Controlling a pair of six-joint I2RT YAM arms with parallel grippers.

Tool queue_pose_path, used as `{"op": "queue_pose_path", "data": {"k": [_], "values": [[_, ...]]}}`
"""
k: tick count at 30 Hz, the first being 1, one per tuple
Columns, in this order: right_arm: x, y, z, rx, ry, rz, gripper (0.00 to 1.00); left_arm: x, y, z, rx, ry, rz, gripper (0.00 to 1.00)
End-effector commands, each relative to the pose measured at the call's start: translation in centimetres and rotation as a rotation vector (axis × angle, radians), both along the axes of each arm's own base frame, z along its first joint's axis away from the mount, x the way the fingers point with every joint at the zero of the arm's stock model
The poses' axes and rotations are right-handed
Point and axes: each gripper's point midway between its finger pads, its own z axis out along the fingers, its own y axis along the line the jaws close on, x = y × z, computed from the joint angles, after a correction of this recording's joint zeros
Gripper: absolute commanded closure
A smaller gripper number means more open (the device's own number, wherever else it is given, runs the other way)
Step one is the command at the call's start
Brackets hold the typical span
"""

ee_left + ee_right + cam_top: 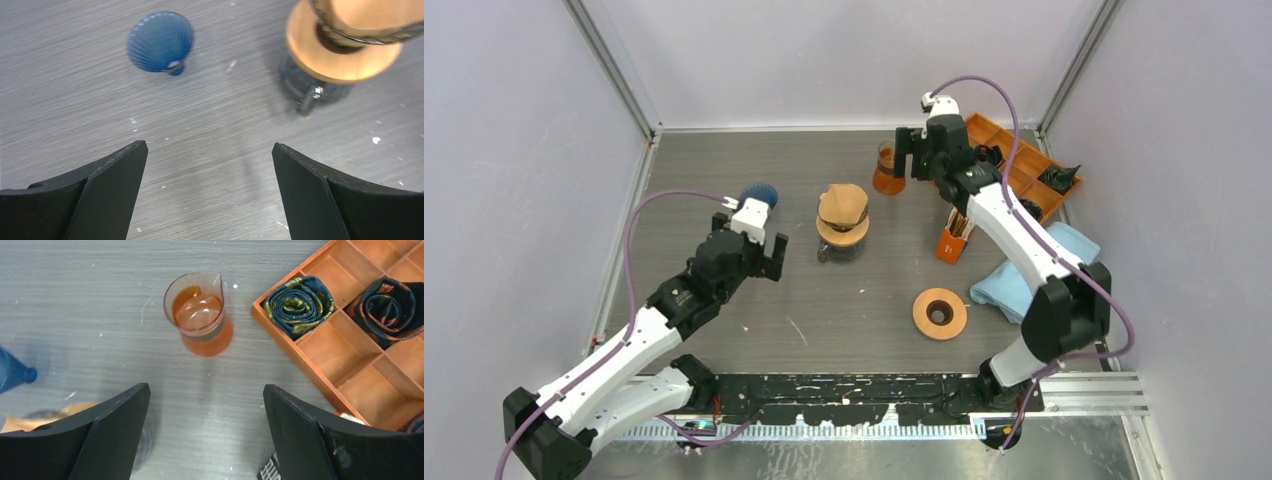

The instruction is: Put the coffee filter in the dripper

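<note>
A brown paper coffee filter (842,203) sits in a dripper with a round wooden collar (841,233) on a small glass server at the table's middle. In the left wrist view the filter (370,17) and the collar (340,57) are at the top right. A blue ribbed cone dripper (760,193) lies on its side to the left and also shows in the left wrist view (160,42). My left gripper (767,262) (210,150) is open and empty, left of the wooden dripper. My right gripper (911,165) (206,390) is open and empty beside an orange glass beaker.
The orange glass beaker (886,172) (202,315) stands at the back. A wooden compartment tray (1024,165) (325,367) with rolled ties is at the back right. An orange packet (954,240), a blue cloth (1034,270) and an orange ring (939,313) lie on the right.
</note>
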Motion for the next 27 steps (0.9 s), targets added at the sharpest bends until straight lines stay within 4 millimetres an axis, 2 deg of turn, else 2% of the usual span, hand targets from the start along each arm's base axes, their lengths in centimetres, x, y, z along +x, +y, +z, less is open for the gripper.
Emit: {"op": "queue_pose_path", "data": {"k": [1,7,13,18,27], "values": [[3.5,0.3,1.6,0.095,-0.02,-0.05,0.11,1.1,3.5,1.9,0.033,-0.036,0.121,0.01],[7.7,0.5,-1.5,0.089,0.042,-0.098,0.18,1.2,5.3,2.4,0.035,-0.051,0.169,0.01],[10.6,0.9,-3.6,0.068,0.06,-0.124,0.25,0.9,5.4,1.8,0.057,-0.04,0.155,0.01],[12.2,0.5,-5.3,0.041,0.073,-0.136,0.35,0.9,5.6,2.1,0.056,-0.05,0.165,0.01],[14.0,0.6,-8.2,0.011,0.111,-0.131,0.49,0.9,5.6,1.9,0.063,-0.051,0.16,0.01]]}}
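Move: The orange-tinted glass beaker stands about 13 cm ahead of the right hand, 4 cm to its left and some 18 cm below. The nearest rolled cloth in the wooden tray is roughly 17 cm ahead, 8 cm right and 21 cm down. The coffee filter in its dripper lies about 15 cm left, 2 cm back and 12 cm below. From the left hand, the beaker is roughly 30 cm ahead, 28 cm right and 14 cm below. The right hand heads for the glass beaker's rim, reaching about 12 cm forward and, more steeply as it goes, some 10 cm down. Its fingers tip about 10 degrees further downward and narrow from nearly wide open to roughly half; no touch on the glass can be made out. The empty left hand draws about 5 cm left, farther from the dripper, then stays there wide open. ##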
